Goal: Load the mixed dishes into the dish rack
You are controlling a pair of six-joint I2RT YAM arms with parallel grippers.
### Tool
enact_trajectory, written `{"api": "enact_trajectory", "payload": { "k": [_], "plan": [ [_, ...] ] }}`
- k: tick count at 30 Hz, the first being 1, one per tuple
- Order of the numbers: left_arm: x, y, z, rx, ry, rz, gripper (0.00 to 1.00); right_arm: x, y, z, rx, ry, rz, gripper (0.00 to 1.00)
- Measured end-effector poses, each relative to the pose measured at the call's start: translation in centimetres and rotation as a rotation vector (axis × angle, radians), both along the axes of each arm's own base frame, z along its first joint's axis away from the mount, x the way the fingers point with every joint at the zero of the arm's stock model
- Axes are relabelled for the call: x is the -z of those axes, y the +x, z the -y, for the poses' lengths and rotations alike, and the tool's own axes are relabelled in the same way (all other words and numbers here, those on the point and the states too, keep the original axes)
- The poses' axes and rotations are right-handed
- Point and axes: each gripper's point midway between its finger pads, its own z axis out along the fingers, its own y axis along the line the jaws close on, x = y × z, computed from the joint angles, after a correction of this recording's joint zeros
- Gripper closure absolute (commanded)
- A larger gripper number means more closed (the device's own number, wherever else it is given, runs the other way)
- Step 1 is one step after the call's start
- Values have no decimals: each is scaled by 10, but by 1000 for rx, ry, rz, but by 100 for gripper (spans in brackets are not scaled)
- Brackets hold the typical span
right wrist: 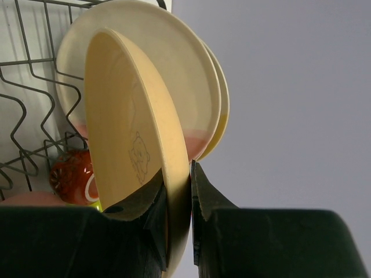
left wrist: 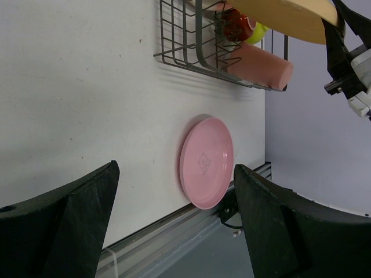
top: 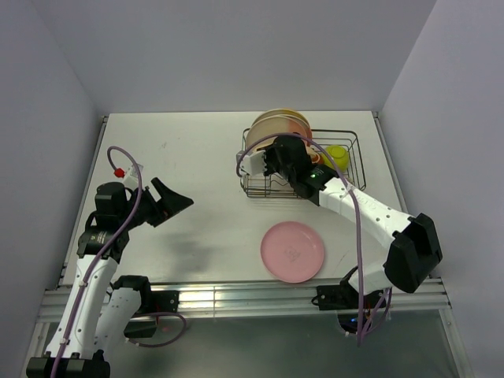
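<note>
My right gripper (right wrist: 190, 197) (top: 272, 161) is shut on the rim of a yellow-orange plate (right wrist: 122, 127), holding it upright over the left end of the dish rack (top: 356, 148). Behind it two plates stand in the rack, a cream-and-pink one (right wrist: 168, 75) and a cream-and-yellow one (right wrist: 223, 110). Also in the rack are a dark red mug (right wrist: 69, 174), a lime-yellow bowl (top: 337, 156) and a salmon-pink tumbler (left wrist: 261, 63) on its side. A pink plate (top: 293, 250) lies flat on the table near the front edge. My left gripper (top: 177, 201) (left wrist: 174, 174) hangs open and empty, left of that plate.
The white table ends in a metal rail (top: 236, 295) along the front. Grey walls close in the back and both sides. The right arm (top: 370, 213) reaches from the front right, past the right of the pink plate, to over the rack.
</note>
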Motion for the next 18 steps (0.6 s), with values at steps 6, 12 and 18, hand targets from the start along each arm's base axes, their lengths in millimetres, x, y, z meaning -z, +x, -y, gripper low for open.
{"api": "enact_trajectory", "payload": {
  "k": [6,12,18],
  "plan": [
    [0,0,0,1,1,1,14,13,9,3,9,7,-29,100],
    [0,0,0,2,2,0,14,32,17,2,10,34,-80,100],
    [15,0,10,45,31,-48,17,61,27,2,31,61,-160,86]
  ]
}}
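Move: Just ahead of and below the right hand, which still pinches the yellow plate by its rim, is the empty rack slot: about 5 cm farther out, 1 cm left and 20 cm down. The loaded plates stand roughly 11 cm ahead, 3 cm left and 12 cm below. The red mug lies some 4 cm ahead, 8 cm right and 19 cm lower. From the left hand the slot is about 23 cm ahead, 29 cm right and 14 cm below. Lowering the pinched yellow plate, the right hand sinks about 6 cm, gathering speed, and eases 2.5 cm forward, taking the plate down towards the wavy wires just on the near side of the loaded plates. The wrist tips its fingers some 10 degrees further down, and the grip keeps its hold. Near the end the empty left hand starts down and slightly right, open. ##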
